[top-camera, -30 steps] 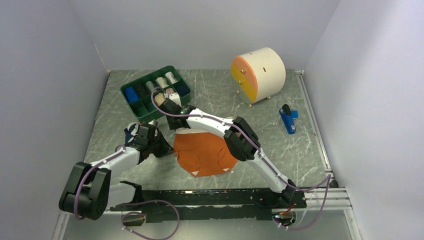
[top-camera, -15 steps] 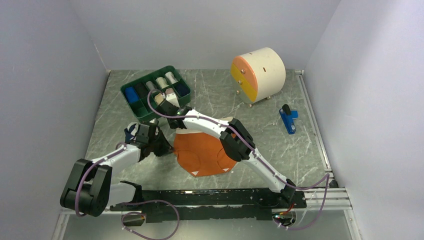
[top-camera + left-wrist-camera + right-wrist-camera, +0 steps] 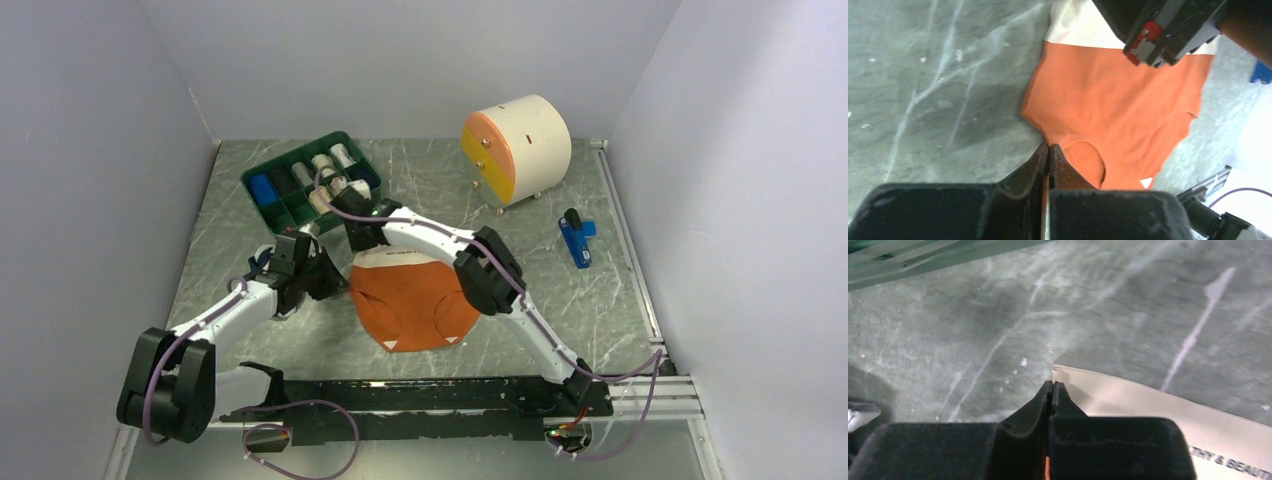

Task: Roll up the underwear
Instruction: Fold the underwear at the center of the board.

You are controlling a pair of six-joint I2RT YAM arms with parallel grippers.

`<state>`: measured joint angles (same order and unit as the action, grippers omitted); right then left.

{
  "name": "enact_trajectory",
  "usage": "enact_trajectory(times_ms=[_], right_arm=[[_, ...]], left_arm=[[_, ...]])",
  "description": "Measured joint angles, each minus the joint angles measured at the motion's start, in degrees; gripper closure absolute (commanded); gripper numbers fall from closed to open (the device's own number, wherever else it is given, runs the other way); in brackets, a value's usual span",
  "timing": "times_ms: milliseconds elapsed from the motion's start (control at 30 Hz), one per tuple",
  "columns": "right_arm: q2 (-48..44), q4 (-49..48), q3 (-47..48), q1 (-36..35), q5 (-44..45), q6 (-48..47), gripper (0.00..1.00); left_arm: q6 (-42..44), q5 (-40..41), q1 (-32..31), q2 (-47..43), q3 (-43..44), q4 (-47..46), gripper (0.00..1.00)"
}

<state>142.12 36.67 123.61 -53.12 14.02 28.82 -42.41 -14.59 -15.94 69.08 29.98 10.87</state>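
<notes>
The orange-rust underwear (image 3: pixel 415 305) lies flat mid-table, its cream waistband (image 3: pixel 400 257) toward the far side. My left gripper (image 3: pixel 338 288) is shut on the cloth's left edge by the leg opening (image 3: pixel 1049 147), with orange cloth (image 3: pixel 1118 95) showing between the fingers. The right gripper (image 3: pixel 358 243) is shut on the waistband's far-left corner (image 3: pixel 1052 385), and the cream band (image 3: pixel 1148 410) runs off to the right. A bit of navy underwear (image 3: pixel 261 262) peeks out behind the left arm, mostly hidden.
A green divided tray (image 3: pixel 262 178) holding several cloth rolls stands just beyond the grippers. A round cream drawer unit (image 3: pixel 520 145) with an orange-yellow front sits at the back right. A small blue object (image 3: pixel 575 240) lies near the right wall.
The right gripper has closed onto the waistband corner and shifted slightly. The left arm has moved a little farther from the base, still pinching the cloth's edge.
</notes>
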Motion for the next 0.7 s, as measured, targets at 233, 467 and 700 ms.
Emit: enact_trajectory(times_ms=[233, 467, 700], right_arm=[[-13.27, -8.26, -16.98, 7.63, -12.37, 2.56, 1.0], [-24.37, -15.91, -31.52, 13.9, -20.83, 3.32, 1.0], [-28.55, -18.78, -39.8, 20.59, -29.46, 0.61, 1.0]], left_arm=[[-0.07, -3.54, -2.6, -2.73, 3.34, 1.03, 0.95], [-1.53, -2.03, -13.97, 1.62, 11.74, 2.29, 0.95], [-5.7, 2.21, -24.46, 9.31, 19.19, 2.71, 0.95]])
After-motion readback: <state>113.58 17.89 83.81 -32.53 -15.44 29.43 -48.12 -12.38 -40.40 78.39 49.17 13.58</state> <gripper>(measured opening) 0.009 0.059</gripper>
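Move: The left fingers hold the underwear's left side some 3 cm above the table; the garment's middle lies about 14 cm to their right, 4 cm back. The right fingers pinch its waistband corner almost at table height, with that middle some 12 cm to the right and 14 cm back. The green tray stands about 10 cm left of the right hand and 17 cm ahead; the navy cloth lies roughly 16 cm left of the left hand, level with it. Rightward and up together, both hands carry the underwear's pinched left edge over towards its middle, each travelling about 14 cm to the right and rising 6 to 7 cm, most of the rise coming early. The fingers stay shut on the cloth; the left hand turns some 20 degrees clockwise while the right rolls about as much, its left side rising. ##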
